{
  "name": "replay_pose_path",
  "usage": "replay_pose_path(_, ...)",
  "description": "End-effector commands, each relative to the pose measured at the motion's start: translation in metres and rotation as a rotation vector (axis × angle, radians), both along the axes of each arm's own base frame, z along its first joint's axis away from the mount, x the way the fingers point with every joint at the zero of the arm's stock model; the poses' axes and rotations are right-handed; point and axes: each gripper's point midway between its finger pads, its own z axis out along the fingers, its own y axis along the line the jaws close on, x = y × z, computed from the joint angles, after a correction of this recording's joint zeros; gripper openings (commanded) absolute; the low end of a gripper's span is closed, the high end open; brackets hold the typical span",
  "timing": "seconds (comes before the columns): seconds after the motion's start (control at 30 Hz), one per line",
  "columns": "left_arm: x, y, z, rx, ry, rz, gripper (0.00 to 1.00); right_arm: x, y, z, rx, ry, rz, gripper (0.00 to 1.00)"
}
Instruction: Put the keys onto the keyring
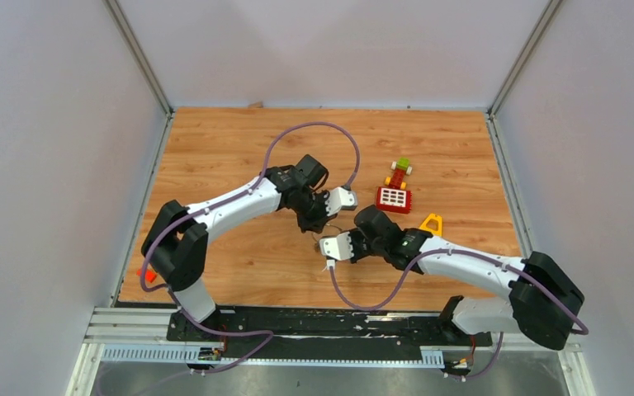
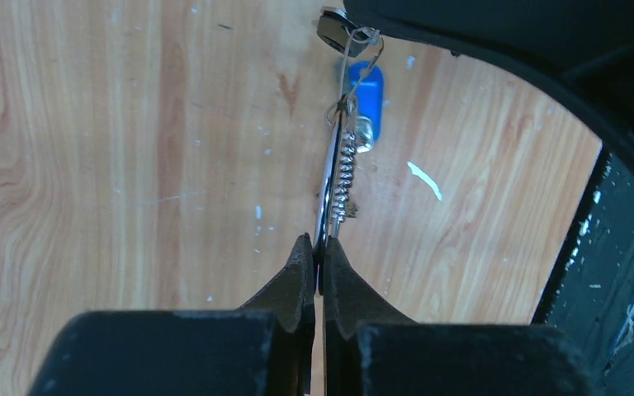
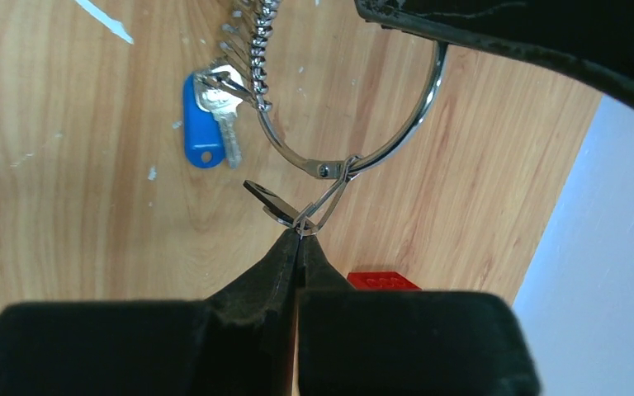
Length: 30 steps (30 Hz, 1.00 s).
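Observation:
The keyring [image 3: 417, 115] is a silver ring held up off the wooden table, above a blue tag [image 3: 201, 124] and a silver key [image 3: 226, 120] lying on it, with a coiled spring section. My left gripper [image 2: 322, 252] is shut on its rim, which shows edge-on [image 2: 330, 177] in the left wrist view. A small black-headed key [image 3: 266, 200] hangs on a thin wire loop [image 3: 324, 202] that is hooked onto the ring. My right gripper [image 3: 300, 233] is shut where that loop meets the key's head. In the top view both grippers [image 1: 328, 223] [image 1: 320, 242] meet at mid-table.
A red block with a white window [image 1: 395, 198] and green and yellow bricks [image 1: 399, 169] lie right of the grippers. A yellow triangular frame [image 1: 431, 223] sits beside the right arm. Something orange [image 1: 144, 274] lies at the table's left edge. Grey walls enclose the table.

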Motion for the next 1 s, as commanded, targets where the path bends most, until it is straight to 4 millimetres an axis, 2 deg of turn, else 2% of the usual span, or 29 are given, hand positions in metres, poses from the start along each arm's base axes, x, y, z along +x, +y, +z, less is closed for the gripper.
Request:
replay_pose_path(0.0, 0.017, -0.011, -0.012, 0.016, 0.035, 0.043, 0.0, 0.015, -0.006, -0.017, -0.038, -0.013, -0.061, 0.0)
replay_pose_path(0.23, 0.046, -0.017, -0.029, 0.025, 0.091, 0.111, 0.0, 0.058, -0.012, -0.029, -0.097, -0.069, -0.176, 0.0)
replay_pose_path(0.4, 0.06, -0.021, -0.036, 0.025, 0.112, 0.123, 0.0, 0.08, -0.009, -0.03, -0.104, -0.081, -0.22, 0.0)
replay_pose_path(0.53, 0.068, -0.015, -0.044, 0.052, 0.13, 0.135, 0.0, 0.096, -0.01, -0.029, -0.1, -0.088, -0.264, 0.0)
replay_pose_path(0.63, 0.074, -0.012, -0.05, 0.065, 0.143, 0.149, 0.0, 0.107, -0.012, -0.026, -0.081, -0.088, -0.306, 0.06)
replay_pose_path(0.73, 0.079, -0.008, -0.055, 0.083, 0.154, 0.158, 0.0, 0.116, -0.014, -0.02, -0.062, -0.087, -0.344, 0.15)
replay_pose_path(0.87, 0.083, -0.004, -0.061, 0.099, 0.172, 0.172, 0.0, 0.119, -0.018, -0.009, -0.028, -0.072, -0.369, 0.32)
replay_pose_path(0.97, 0.087, -0.002, -0.063, 0.102, 0.18, 0.187, 0.0, 0.117, -0.022, 0.002, 0.003, -0.058, -0.383, 0.39)
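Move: The left fingers hold the keyring; the right fingers, about 8 cm to their right, hold the key with the black tag, already linked to it. The bare table spot for them lies 7 cm ahead of the right hand and 8 cm below; from the left hand, 7 cm ahead, 8 cm right, 9 cm below. From the right hand, the red block stands about 12 cm ahead and 10 cm right, the yellow triangle 2 cm ahead and 18 cm right. Carry keyring and key together forward and down to the table: bring the left gripper about 8 cm forward and 6 cm down, keeping its pinch on the ring. Take the right gripper some 11 cm forward, sinking early, then open its fingers to let go of the key while still moving forward towards the red block and rising slightly, turning about 20 degrees clockwise. ##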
